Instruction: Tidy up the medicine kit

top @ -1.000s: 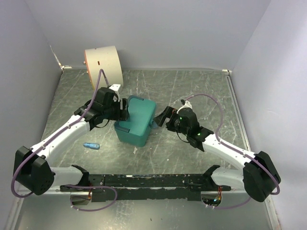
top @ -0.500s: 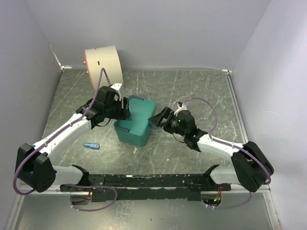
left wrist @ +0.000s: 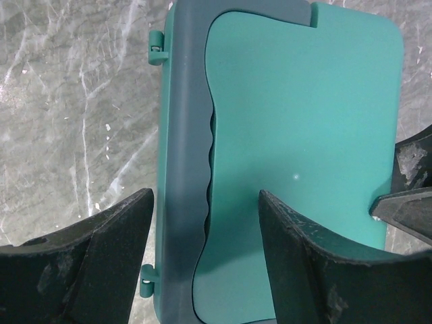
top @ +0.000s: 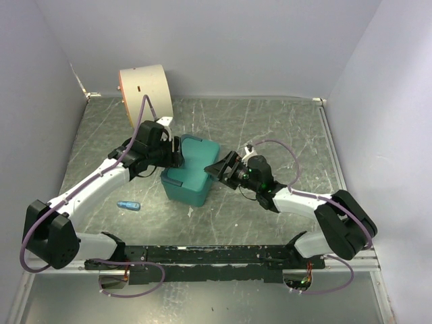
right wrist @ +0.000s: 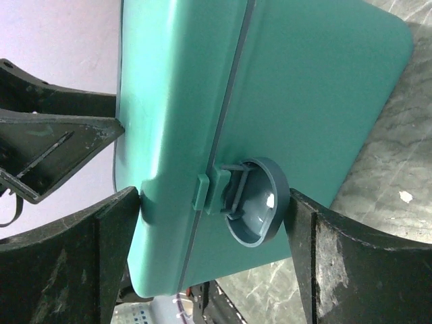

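The medicine kit [top: 196, 170] is a teal box with its lid down, standing mid-table. My left gripper [top: 174, 159] is at its left side. In the left wrist view that gripper [left wrist: 206, 229] is open, its fingers straddling the lid's dark grey band [left wrist: 185, 135] with gaps on both sides. My right gripper [top: 214, 169] is at the kit's right side. In the right wrist view it [right wrist: 212, 223] stands open around the grey round latch [right wrist: 260, 202], which tips outward. One finger [right wrist: 67, 263] meets the lid's edge, the other rests at the latch rim.
A large cream drum [top: 145, 91] lies on its side at the back left corner. A small blue object [top: 128, 205] lies on the table left of the kit. A black rail [top: 202, 255] runs along the near edge. Walls close in on three sides.
My right arm has reached left, bringing its gripper from beside the kit onto the latch side. The left gripper has narrowed a little over the lid and barely shifted.
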You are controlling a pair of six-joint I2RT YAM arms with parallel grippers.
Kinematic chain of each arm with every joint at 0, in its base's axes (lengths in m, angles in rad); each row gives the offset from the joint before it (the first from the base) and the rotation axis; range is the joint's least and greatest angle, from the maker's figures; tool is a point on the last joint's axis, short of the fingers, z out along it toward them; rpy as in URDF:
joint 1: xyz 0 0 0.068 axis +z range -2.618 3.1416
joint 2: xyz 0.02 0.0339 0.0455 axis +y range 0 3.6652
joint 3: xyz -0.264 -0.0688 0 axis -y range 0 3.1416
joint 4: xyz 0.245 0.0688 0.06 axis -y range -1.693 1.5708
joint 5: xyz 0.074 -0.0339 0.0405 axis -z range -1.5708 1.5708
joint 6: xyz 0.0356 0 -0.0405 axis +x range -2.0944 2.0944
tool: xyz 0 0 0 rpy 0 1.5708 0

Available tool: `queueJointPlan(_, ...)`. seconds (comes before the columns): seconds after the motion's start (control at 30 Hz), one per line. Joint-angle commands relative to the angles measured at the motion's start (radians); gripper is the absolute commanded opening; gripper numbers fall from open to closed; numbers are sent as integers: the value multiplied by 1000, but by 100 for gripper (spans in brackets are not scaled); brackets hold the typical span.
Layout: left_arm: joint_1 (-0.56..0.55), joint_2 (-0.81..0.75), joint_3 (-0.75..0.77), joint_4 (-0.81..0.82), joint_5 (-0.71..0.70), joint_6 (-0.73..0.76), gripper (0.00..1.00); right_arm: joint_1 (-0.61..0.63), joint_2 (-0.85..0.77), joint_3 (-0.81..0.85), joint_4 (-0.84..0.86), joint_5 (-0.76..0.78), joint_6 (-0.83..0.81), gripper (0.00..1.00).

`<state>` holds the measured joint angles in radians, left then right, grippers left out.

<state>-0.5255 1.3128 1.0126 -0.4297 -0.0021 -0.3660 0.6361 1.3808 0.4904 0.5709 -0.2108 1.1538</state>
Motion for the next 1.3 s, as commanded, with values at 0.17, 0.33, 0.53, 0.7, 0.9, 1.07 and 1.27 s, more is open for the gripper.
queueJointPlan(0.17,-4,26,-38,-92,-8,29,72,-2,-76,0,-42,49,11,69)
queueJointPlan(0.33,-4,-5,-73,-71,-9,23,72,0,-82,26,-90,49,-7,62)
queueJointPlan(0.53,-4,-10,-74,-78,-19,33,72,3,-79,53,-109,31,-9,57)
queueJointPlan(0.7,-4,-14,-72,-84,-16,40,72,19,-80,86,-136,37,-10,55)
queueJointPlan(0.9,-3,-17,-75,-87,-3,39,71,42,-55,179,-302,73,-39,52)
queueJointPlan(1.07,-4,-16,-77,-91,4,38,71,75,-46,270,-471,144,-64,46)
queueJointPlan(1.27,-4,-7,-75,-101,14,37,70,90,-25,350,-593,184,-81,40)
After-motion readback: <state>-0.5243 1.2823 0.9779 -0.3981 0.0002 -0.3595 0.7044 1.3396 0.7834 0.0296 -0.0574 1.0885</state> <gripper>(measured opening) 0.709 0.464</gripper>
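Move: The right hand's open fingers straddle the kit's latch, whose middle is about 1 cm ahead, 1 cm to the left and 1 cm below; the lid's middle lies roughly 3 cm ahead of that hand and 6 cm to its left, near its height. From the left hand, already at the hinge side, the latch is about 11 cm to the right, 6 cm back and 4 cm lower, the lid's middle about 4 cm right and 3 cm back. The right hand rises about 2 cm at the kit's latch side while its nearly wide-open fingers close to about half open, the lower finger against the ring-shaped latch and the upper one at the lid's rim, bringing the latch up towards the rim. In the later part its fingers tip some 10 to 15 degrees further down as they keep narrowing, while the left hand stays at the hinge side of the lid with its opening unchanged. ##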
